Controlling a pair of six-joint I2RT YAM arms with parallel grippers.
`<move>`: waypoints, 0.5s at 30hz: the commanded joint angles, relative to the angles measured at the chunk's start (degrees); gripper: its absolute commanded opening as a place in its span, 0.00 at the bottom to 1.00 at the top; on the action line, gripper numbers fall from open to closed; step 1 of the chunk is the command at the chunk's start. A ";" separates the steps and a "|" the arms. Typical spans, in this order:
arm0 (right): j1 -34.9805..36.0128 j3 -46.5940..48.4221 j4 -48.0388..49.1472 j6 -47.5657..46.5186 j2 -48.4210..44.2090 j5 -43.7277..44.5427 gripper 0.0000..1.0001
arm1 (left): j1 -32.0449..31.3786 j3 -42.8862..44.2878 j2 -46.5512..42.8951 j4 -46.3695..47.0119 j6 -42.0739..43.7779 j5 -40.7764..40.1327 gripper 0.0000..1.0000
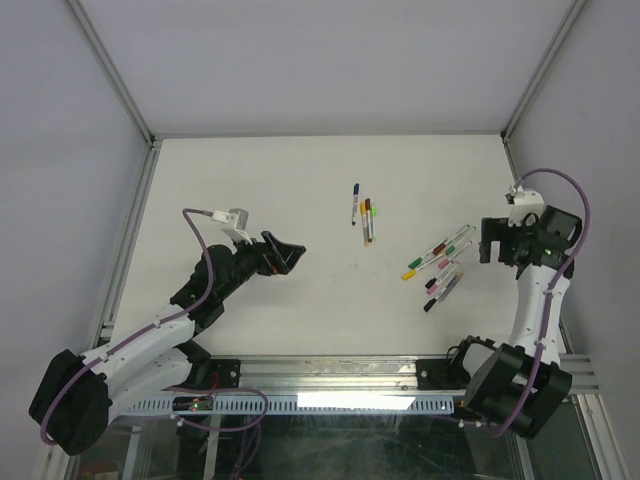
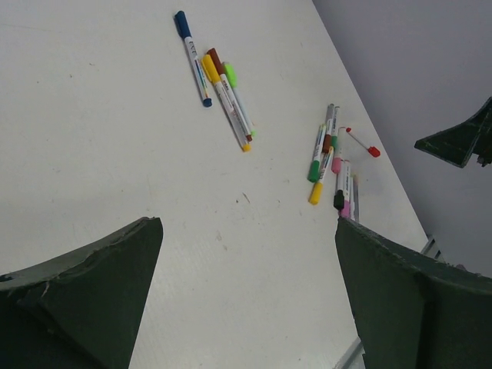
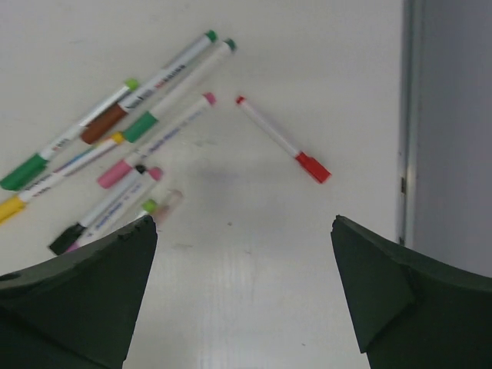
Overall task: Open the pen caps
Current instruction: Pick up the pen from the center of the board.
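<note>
All the pens lie capped on the white table point(image 1: 250, 190). A blue-capped pen point(image 1: 355, 203) lies mid-table beside a small bundle with yellow, maroon and lime pen caps point(image 2: 210, 68). Farther right is a looser cluster point(image 1: 440, 260) with green point(image 3: 23, 172), yellow, brown, pink point(image 3: 115, 174) and black caps. A red-capped pen point(image 3: 313, 167) lies apart from it. My left gripper point(image 1: 290, 255) point(image 2: 247, 223) hangs open left of the pens, nothing between its fingers. My right gripper point(image 1: 485, 245) point(image 3: 244, 221) is open too, just right of the cluster.
Aluminium frame rails point(image 1: 125, 250) run along the table's sides, and grey walls close it in. In the right wrist view the right rail point(image 3: 409, 123) stands close beside the red-capped pen. The arm bases sit on the near rail point(image 1: 330, 372).
</note>
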 commanded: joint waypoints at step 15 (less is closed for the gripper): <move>-9.93 19.14 -9.26 -46.26 28.54 -3.50 0.62 | -0.11 -1.63 -7.01 -2.36 -2.86 4.37 0.99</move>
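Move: The red pen lies about 7 cm ahead of the right hand, 6 cm to its right and some 13 cm below. Left of this pen, the pink-capped pen lies level with it, about 12 cm away; the table's right rail runs about 12 cm to its right. The rearmost black-capped pen is roughly 9 cm left of the right hand and 4 cm back. From the left hand the red pen is about 56 cm right and 8 cm ahead. The red pen is what the right hand closes in on: it sweeps about 9 cm to the right and sinks 5 cm, easing back a little, then coming forward again. The fingers tip some 15 degrees further down, the wrist ends turned counter-clockwise, and the gap narrows by about a third without touching anything. ##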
